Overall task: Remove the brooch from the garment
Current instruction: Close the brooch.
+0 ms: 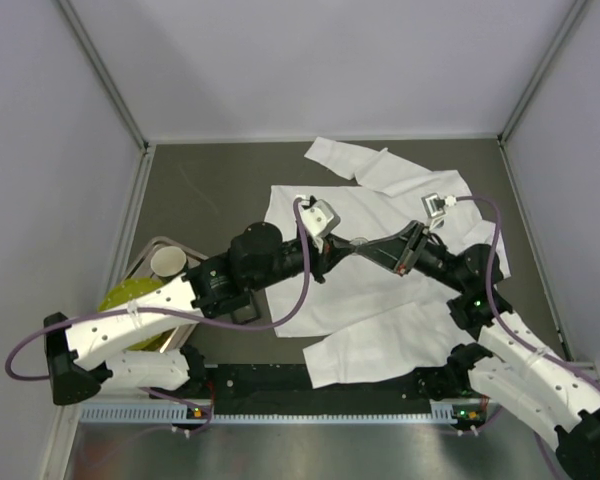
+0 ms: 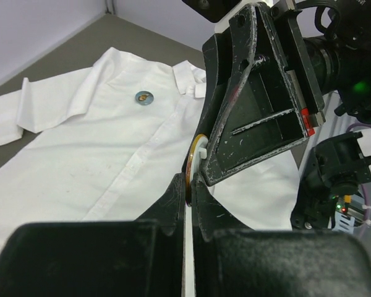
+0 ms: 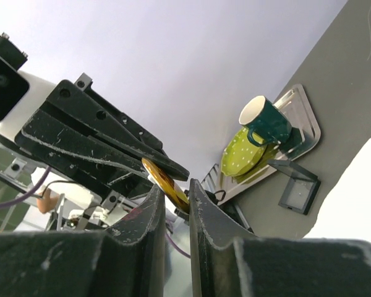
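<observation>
The garment (image 1: 380,300) is a white collared shirt spread flat across the table, also seen in the left wrist view (image 2: 80,154). The brooch (image 2: 196,151) is a thin gold-rimmed disc held up above the cloth. My left gripper (image 2: 190,179) is shut on its lower edge. In the right wrist view the brooch (image 3: 167,176) leans slantwise between my right gripper's (image 3: 175,185) fingers, which are shut on it. From above, the left gripper (image 1: 345,250) and right gripper (image 1: 370,245) meet tip to tip over the shirt's chest.
A second small round blue-green badge (image 2: 143,96) sits on the shirt near the collar. A tray (image 1: 165,243) at the left holds a cup (image 1: 167,262) and a green dotted plate (image 1: 130,295). A small grey-framed square (image 3: 298,185) lies beside the tray.
</observation>
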Tool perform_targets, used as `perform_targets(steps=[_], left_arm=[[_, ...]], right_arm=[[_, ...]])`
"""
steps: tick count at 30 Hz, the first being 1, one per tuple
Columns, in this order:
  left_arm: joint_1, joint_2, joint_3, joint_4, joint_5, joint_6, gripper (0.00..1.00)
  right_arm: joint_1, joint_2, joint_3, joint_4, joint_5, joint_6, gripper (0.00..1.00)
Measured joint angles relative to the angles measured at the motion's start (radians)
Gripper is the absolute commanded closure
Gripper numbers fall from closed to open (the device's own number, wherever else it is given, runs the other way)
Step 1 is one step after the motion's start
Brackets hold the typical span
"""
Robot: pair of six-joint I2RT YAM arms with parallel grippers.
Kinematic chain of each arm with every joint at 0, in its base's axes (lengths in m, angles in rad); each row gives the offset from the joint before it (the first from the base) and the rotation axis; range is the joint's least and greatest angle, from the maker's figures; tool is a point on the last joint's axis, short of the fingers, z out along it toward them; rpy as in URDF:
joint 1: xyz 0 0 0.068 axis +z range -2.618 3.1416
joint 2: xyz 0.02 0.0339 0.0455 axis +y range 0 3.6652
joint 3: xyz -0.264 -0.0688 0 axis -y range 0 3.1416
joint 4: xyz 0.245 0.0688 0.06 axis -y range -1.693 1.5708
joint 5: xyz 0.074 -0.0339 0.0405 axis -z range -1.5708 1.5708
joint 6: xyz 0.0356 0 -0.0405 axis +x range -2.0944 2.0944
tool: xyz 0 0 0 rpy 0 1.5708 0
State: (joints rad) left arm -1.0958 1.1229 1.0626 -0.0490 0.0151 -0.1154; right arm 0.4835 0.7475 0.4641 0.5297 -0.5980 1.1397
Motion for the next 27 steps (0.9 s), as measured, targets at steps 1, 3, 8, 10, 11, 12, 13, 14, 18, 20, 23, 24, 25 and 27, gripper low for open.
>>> perform_targets(steps=[1,3,8,10,11,12,13,14,18,20,23,24,25,27], left_arm=[[-0.011,-0.002,0.0,0.003,-0.021,0.013,1.0],[-0.025,-0.003,0.0,0.002,-0.052,0.038,1.0],[-0.044,-0.001,0.007,-0.038,-0.109,0.094,1.0],[-0.058,-0.001,0.01,-0.041,-0.129,0.114,1.0],[-0.064,-0.001,0.012,-0.042,-0.136,0.119,1.0],[-0.071,-0.001,0.015,-0.042,-0.146,0.124,1.0],[-0.077,-0.001,0.016,-0.042,-0.154,0.127,1.0],[-0.082,-0.001,0.017,-0.042,-0.161,0.128,1.0],[-0.099,0.002,0.018,-0.039,-0.187,0.117,1.0],[-0.107,0.008,0.018,-0.033,-0.198,0.111,1.0],[-0.116,0.023,0.02,-0.034,-0.224,0.105,1.0],[-0.119,0.031,0.02,-0.04,-0.236,0.103,1.0],[-0.122,0.04,0.02,-0.047,-0.249,0.1,1.0],[-0.127,0.058,0.02,-0.071,-0.262,0.088,1.0]], right_arm=[[0.001,-0.001,0.0,0.001,0.005,0.006,1.0],[0.001,0.007,0.002,0.003,0.003,0.013,1.0],[0.001,0.04,0.001,0.002,-0.005,0.035,1.0],[0.002,0.035,0.001,-0.001,-0.005,0.042,1.0],[0.003,0.03,0.0,0.0,-0.004,0.045,1.0],[0.003,0.026,-0.001,0.001,-0.003,0.048,1.0],[0.004,0.019,-0.002,0.002,-0.002,0.051,1.0],[0.005,0.014,-0.006,0.003,0.002,0.051,1.0],[0.006,-0.017,-0.018,-0.011,0.013,0.042,0.83],[0.007,-0.038,-0.019,-0.034,0.023,0.028,0.68],[0.006,-0.059,-0.019,-0.087,0.045,0.005,0.54],[0.006,-0.064,-0.018,-0.114,0.056,-0.007,0.52],[0.005,-0.07,-0.018,-0.138,0.063,-0.021,0.49],[0.005,-0.09,-0.017,-0.206,0.085,-0.057,0.43]])
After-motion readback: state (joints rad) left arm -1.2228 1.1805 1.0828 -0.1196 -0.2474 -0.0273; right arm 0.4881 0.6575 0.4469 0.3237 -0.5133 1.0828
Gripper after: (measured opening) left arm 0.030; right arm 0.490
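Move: The brooch is already pinched at the left fingertips, its middle about 1 cm ahead and 2 cm to the right of the left hand point, at the same height. From the right hand, whose fingers are also at it, it lies about 2 cm left, 1 cm ahead and level. Some 32 cm below the left hand, the small black box stands roughly 25 cm left and level fore and aft; the garment's middle is about 8 cm ahead and 9 cm right. Both hands hold the brooch between them almost in place at first, drifting barely a centimetre while the left keeps its pinch and turns a little, and then the right fingers open to about half their range, giving up their closed grip at the pin side. As the right opens, both hands sink together by about 3 cm towards the garment, the right edging about 1 cm to the right, the left tipping its fingers slightly down and swinging them counter-clockwise, some 10 degrees of turn in all. ##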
